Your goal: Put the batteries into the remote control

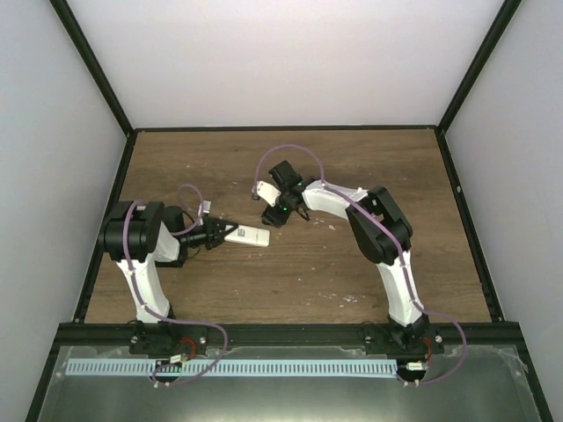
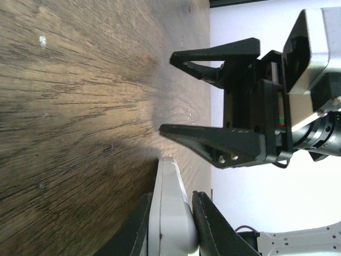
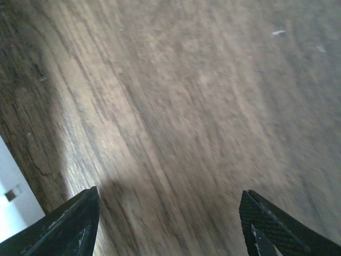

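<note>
My left gripper (image 1: 220,236) is shut on one end of the white remote control (image 1: 248,236), which points right just above the wooden table (image 1: 352,167). From the left wrist the remote control (image 2: 171,213) shows edge-on, clamped between the two black fingers (image 2: 213,229). My right gripper (image 1: 271,214) hovers open just past the remote's free end, with nothing between its fingers. It also shows in the left wrist view as my right gripper (image 2: 166,93), jaws spread wide. The right wrist view has a white corner of the remote control (image 3: 10,202) at its left edge. The batteries are out of view.
A black frame edges the table, with white walls on three sides (image 1: 281,61). Pale specks of chipped wood (image 3: 278,33) dot the boards. The right arm's elbow (image 1: 383,224) stands over the right half of the table.
</note>
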Controlling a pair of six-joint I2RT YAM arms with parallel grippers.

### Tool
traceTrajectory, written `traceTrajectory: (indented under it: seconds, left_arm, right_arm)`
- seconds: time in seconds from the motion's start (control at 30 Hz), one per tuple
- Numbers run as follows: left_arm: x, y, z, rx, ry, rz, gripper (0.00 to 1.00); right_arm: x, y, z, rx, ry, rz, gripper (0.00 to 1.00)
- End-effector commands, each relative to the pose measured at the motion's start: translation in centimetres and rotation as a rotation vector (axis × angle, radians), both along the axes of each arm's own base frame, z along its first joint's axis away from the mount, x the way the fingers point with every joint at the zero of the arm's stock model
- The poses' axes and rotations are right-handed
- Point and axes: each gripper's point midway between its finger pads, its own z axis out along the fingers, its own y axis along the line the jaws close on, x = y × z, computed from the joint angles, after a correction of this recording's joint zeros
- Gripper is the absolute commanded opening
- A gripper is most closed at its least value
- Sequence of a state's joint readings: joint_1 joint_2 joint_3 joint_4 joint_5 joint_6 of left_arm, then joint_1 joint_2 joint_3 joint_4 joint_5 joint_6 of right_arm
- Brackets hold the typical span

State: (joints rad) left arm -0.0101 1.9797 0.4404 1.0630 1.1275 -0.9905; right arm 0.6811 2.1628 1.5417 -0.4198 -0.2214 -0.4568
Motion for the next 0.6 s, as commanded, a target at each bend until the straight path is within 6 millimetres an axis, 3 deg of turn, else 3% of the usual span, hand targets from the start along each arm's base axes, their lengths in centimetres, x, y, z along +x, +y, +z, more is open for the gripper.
traceTrajectory:
  seconds: [0.0, 0.13, 0.2, 0.27, 0.37, 0.57]
  left_arm:
    - [-0.5, 0.0, -0.9, 0.007, 0.01, -0.006, 0.0]
    - [-0.4, 0.0, -0.6, 0.002, 0.001, -0.007, 0.0]
    - [-0.4, 0.0, -0.5, 0.003, -0.002, -0.007, 0.0]
    - [-0.4, -0.1, -0.5, 0.007, -0.001, -0.01, 0.0]
    - [-0.4, -0.3, -0.6, 0.01, 0.003, -0.018, 0.0]
    - [-0.3, -0.4, -0.5, 0.011, 0.002, -0.022, 0.0]
  right_arm:
    - [2.2, -1.4, 6.2, 0.065, -0.104, -0.094, 0.69]
    - [1.1, -1.7, 11.9, 0.171, -0.194, -0.071, 0.69]
    - [-0.8, -1.9, 12.4, 0.207, -0.202, -0.001, 0.7]
    - [-3.4, -1.9, 11.7, 0.248, -0.179, 0.095, 0.71]
    - [-5.7, -2.2, 9.7, 0.264, -0.122, 0.158, 0.72]
    - [-8.0, -2.2, 7.3, 0.282, -0.061, 0.223, 0.72]
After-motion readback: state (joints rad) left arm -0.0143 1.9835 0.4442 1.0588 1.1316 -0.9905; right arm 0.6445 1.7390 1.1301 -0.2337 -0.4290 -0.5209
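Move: The left hand still holds the remote control by its left end, its middle about 4 cm to the right of those fingers, 1 cm back and slightly lower. The open right hand is low over the table just beyond the remote's free end: the middle of the remote lies some 4 cm back and 6 cm to its left, and the fitted battery cover at that end about 4 cm back and 2 cm to its left, both at roughly fingertip height. With nothing between its fingers, the right hand lifts steeply, about 13 cm and slightly to the right, then sweeps back some 9 cm while sinking again by 4–5 cm, coming in line with the remote's cover end from above and to the right. The wrist tips about 15 degrees and the fingers stay open; the left hand keeps the remote gripped in place. ##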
